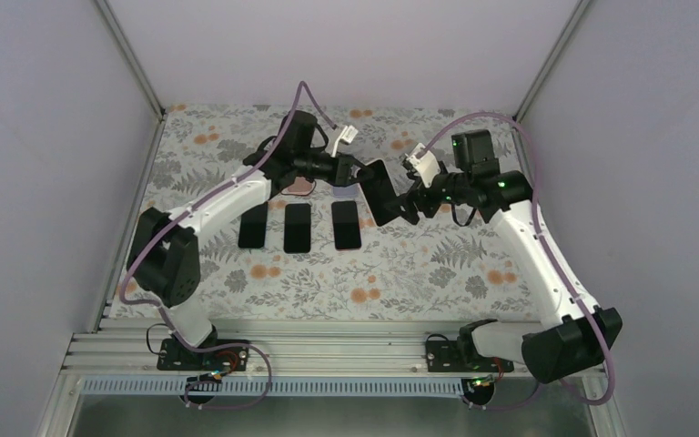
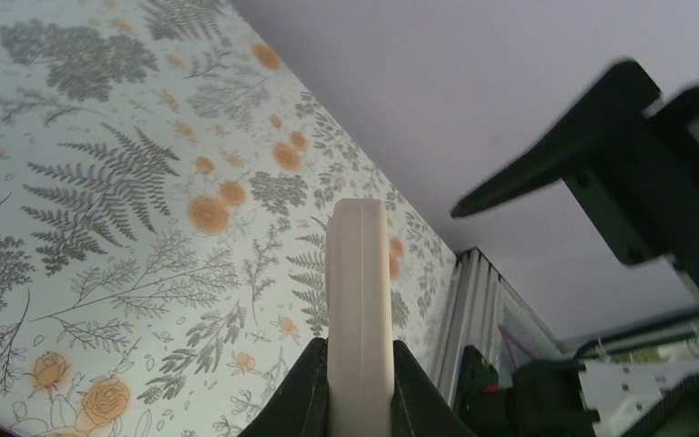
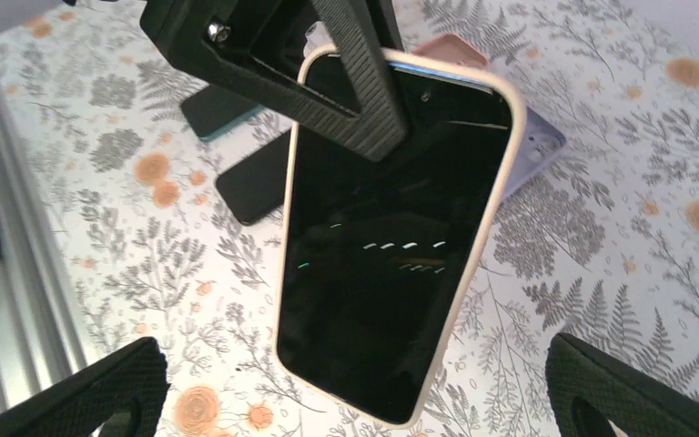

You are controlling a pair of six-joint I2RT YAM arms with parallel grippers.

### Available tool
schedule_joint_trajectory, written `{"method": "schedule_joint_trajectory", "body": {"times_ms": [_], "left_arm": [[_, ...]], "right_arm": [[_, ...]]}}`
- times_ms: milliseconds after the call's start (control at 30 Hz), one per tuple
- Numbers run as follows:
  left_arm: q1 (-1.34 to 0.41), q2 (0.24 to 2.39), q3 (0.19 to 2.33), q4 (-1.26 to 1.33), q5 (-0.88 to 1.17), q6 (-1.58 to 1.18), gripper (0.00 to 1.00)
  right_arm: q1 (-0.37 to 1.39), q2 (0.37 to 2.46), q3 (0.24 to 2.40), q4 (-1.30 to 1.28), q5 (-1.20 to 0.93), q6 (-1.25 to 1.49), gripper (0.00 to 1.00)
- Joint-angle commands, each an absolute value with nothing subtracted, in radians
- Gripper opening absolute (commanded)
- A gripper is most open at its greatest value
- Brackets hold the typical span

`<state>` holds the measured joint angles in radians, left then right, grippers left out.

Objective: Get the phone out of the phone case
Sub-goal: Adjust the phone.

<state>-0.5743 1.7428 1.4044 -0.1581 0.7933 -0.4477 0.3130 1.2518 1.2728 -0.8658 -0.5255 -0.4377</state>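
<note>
A phone [image 3: 382,246] with a dark screen sits inside a cream phone case [image 3: 469,273], held up above the floral table. My left gripper [image 1: 353,173] is shut on its top end; one of its black fingers [image 3: 350,82] lies across the screen. In the left wrist view the phone case [image 2: 359,291] shows edge-on, upright, pinched in the left gripper [image 2: 359,387]. My right gripper [image 3: 355,369] stands wide open at the phone's lower end, its fingertips [image 3: 86,391] well apart from the case on both sides. From above, the right gripper [image 1: 412,198] faces the phone case [image 1: 382,193].
Three dark phones [image 1: 298,228] lie side by side on the table below the left arm. A pink case [image 3: 455,50] and a lilac case [image 3: 535,150] lie behind them. A metal rail [image 1: 328,350] runs along the near table edge.
</note>
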Motion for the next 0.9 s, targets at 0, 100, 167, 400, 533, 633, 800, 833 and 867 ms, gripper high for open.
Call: {"method": "schedule_joint_trajectory", "body": {"times_ms": [0,100,167,400,533,633,800,833,867], "left_arm": [[-0.58,1.621,1.462,-0.243,0.9,-0.21,0.03],[-0.58,1.558,1.456,-0.273,0.923,-0.114,0.02],[-0.58,1.521,1.46,-0.305,0.944,-0.046,0.02],[-0.593,1.464,1.518,-0.512,1.051,0.198,0.02],[-0.627,1.496,1.588,-0.65,1.024,0.317,0.02],[-0.653,1.522,1.63,-0.703,1.013,0.35,0.02],[-0.698,1.539,1.642,-0.737,0.969,0.407,0.02],[-0.705,1.548,1.652,-0.751,0.965,0.416,0.02],[-0.711,1.557,1.666,-0.766,0.962,0.421,0.02]], "right_arm": [[0.316,1.235,1.356,-0.99,-0.647,-0.497,0.98],[0.304,1.233,1.377,-1.021,-0.704,-0.514,0.97],[0.304,1.226,1.377,-1.024,-0.741,-0.522,0.96],[0.308,1.232,1.404,-1.086,-0.855,-0.577,0.85],[0.325,1.238,1.4,-1.09,-0.9,-0.578,0.73],[0.338,1.248,1.421,-1.099,-0.912,-0.576,0.65],[0.358,1.248,1.409,-1.105,-0.926,-0.574,0.52],[0.362,1.25,1.406,-1.107,-0.925,-0.574,0.48],[0.365,1.25,1.403,-1.108,-0.922,-0.575,0.45]]}}
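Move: The left hand still pinches the cased phone by its far left edge, the phone's middle lying about 5 cm back, 4 cm right and 2 cm below that hand. From the right hand, whose fingers gape wide, the phone's middle is some 3 cm ahead, 5 cm left and 2 cm lower. On the table some 21 cm below the left hand, the lavender case lies about 9 cm ahead and 4 cm left; the nearest black phone is 2 cm back and 4 cm left. The left hand keeps its closed grip on the cased phone and carries it back about 13 cm and up roughly 10 cm, easing down a little at the end, while its wrist tips the fingers upward by some 30 degrees and turns clockwise about as much. The right hand goes back with it about 7 cm, rising and edging left, turns counter-clockwise, and from fully open closes to about half so that its fingers come to straddle the phone's right edge, with no clear squeeze on it yet. ##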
